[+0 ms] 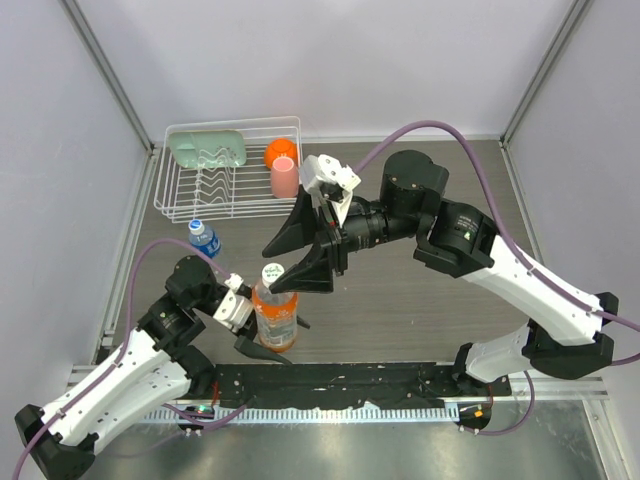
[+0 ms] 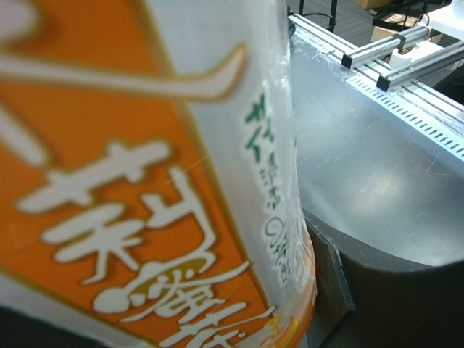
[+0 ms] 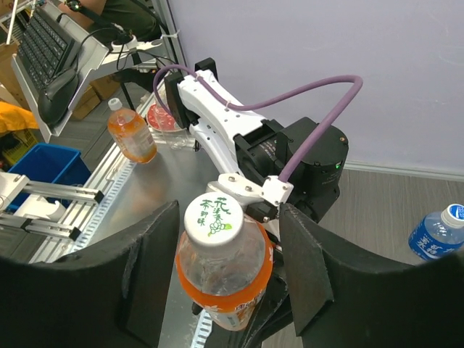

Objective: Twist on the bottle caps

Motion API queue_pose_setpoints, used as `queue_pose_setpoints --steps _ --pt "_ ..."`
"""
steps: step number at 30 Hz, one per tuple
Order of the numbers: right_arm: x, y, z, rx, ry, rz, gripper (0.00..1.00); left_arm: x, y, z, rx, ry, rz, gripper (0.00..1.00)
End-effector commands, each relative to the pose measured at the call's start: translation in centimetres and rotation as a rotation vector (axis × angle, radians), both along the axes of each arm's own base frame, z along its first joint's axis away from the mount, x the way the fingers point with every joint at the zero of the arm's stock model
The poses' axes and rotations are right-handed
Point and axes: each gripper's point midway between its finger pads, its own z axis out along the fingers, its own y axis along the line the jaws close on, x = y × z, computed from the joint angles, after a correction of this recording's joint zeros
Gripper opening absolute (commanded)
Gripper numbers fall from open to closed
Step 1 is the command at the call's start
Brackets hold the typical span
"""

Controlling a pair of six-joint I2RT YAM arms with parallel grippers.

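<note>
An orange-drink bottle (image 1: 276, 318) is held upright in the air near the table's front, with my left gripper (image 1: 258, 328) shut round its labelled body (image 2: 145, 181). One left finger (image 2: 330, 283) presses against its lower side. A white cap (image 3: 219, 217) with green print sits on this bottle's neck. My right gripper (image 3: 228, 217) straddles that cap from the right, a black finger (image 3: 148, 268) on either side with a narrow gap to each. It is open. The blue-label bottle (image 1: 205, 240) stands alone at the left with its bluish cap (image 1: 197, 226) on top, and also shows as the blue-label bottle (image 3: 437, 233).
A white wire dish rack (image 1: 165, 190) stands at the back left. It holds a green tray (image 1: 207, 148), an orange cup (image 1: 280, 152) and a pink cup (image 1: 284, 178). An aluminium rail (image 1: 330, 410) runs along the near edge between the arm bases.
</note>
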Motion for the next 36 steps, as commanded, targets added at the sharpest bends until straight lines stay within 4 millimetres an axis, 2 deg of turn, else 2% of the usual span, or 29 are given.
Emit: queue_pose_setpoints --steps 1,3,4,16,20,21,24,26,28,29,31,33,35,36 --pt "-0.1 -0.6 1.4 0.047 -0.014 -0.006 0.62 0.2 0.0 1.1 -0.031 -0.042 0.013 0.00" --pt "-0.3 -0.5 1.5 0.047 -0.012 0.008 0.58 0.3 -0.1 1.1 -0.032 -0.042 0.018 0.00" --pt "-0.3 -0.5 1.4 0.045 -0.010 0.007 0.53 0.3 -0.1 1.1 -0.032 -0.043 0.021 0.00" --pt "-0.6 -0.6 0.8 0.042 -0.004 0.027 0.17 1.0 -0.3 0.6 -0.026 -0.036 0.067 0.00" --pt "0.2 -0.4 0.2 0.029 0.008 -0.023 0.08 1.9 -0.6 0.4 -0.027 -0.041 0.116 0.00" --pt "0.5 -0.4 0.0 0.021 0.021 -0.043 0.07 2.8 -0.9 0.4 -0.026 -0.041 0.169 0.00" --pt "2.9 0.2 -1.1 -0.030 0.060 -0.181 0.01 4.7 -1.4 0.3 -0.027 -0.045 0.268 0.00" --pt "4.8 0.7 -2.2 -0.070 0.086 -0.285 0.01 6.1 -1.7 0.3 -0.031 -0.056 0.337 0.00" --pt "5.8 1.2 -3.3 -0.100 0.111 -0.343 0.01 7.3 -1.9 0.3 -0.034 -0.069 0.396 0.00" --pt "6.9 1.5 -4.2 -0.125 0.116 -0.413 0.01 7.6 -1.9 0.4 -0.042 -0.078 0.414 0.00" --pt "7.3 1.9 -5.3 -0.151 0.114 -0.468 0.01 8.3 -2.0 0.2 -0.043 -0.088 0.443 0.00" --pt "9.0 2.1 -6.8 -0.196 0.110 -0.590 0.01 9.1 -1.9 0.2 -0.045 -0.101 0.487 0.00" --pt "9.2 2.4 -7.9 -0.236 0.099 -0.670 0.01 10.0 -1.8 -0.2 -0.035 -0.107 0.536 0.00" --pt "10.8 2.3 -8.9 -0.266 0.075 -0.796 0.01 10.3 -1.8 -0.3 -0.033 -0.112 0.554 0.00"
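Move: The white cap is already on the orange-labelled bottle, between the open right fingertips and about 1 cm to that hand's left, level with it. The bottle's middle hangs roughly 9 cm below the cap; the blue bottle stands some 25 cm ahead and 25 cm to the left of the right hand, about 35 cm lower. From the left hand, which holds the bottle low down, the cap is about 16 cm straight above. Close the right fingers on the cap while both hands stay put, until they pinch it. Then, with the left gripper keeping its hold on the orange-labelled bottle, carry both hands forward together about 7 cm, sinking slightly, towards the blue bottle. As they go, turn the right hand clockwise and the left counter-clockwise, some 25 degrees each. ##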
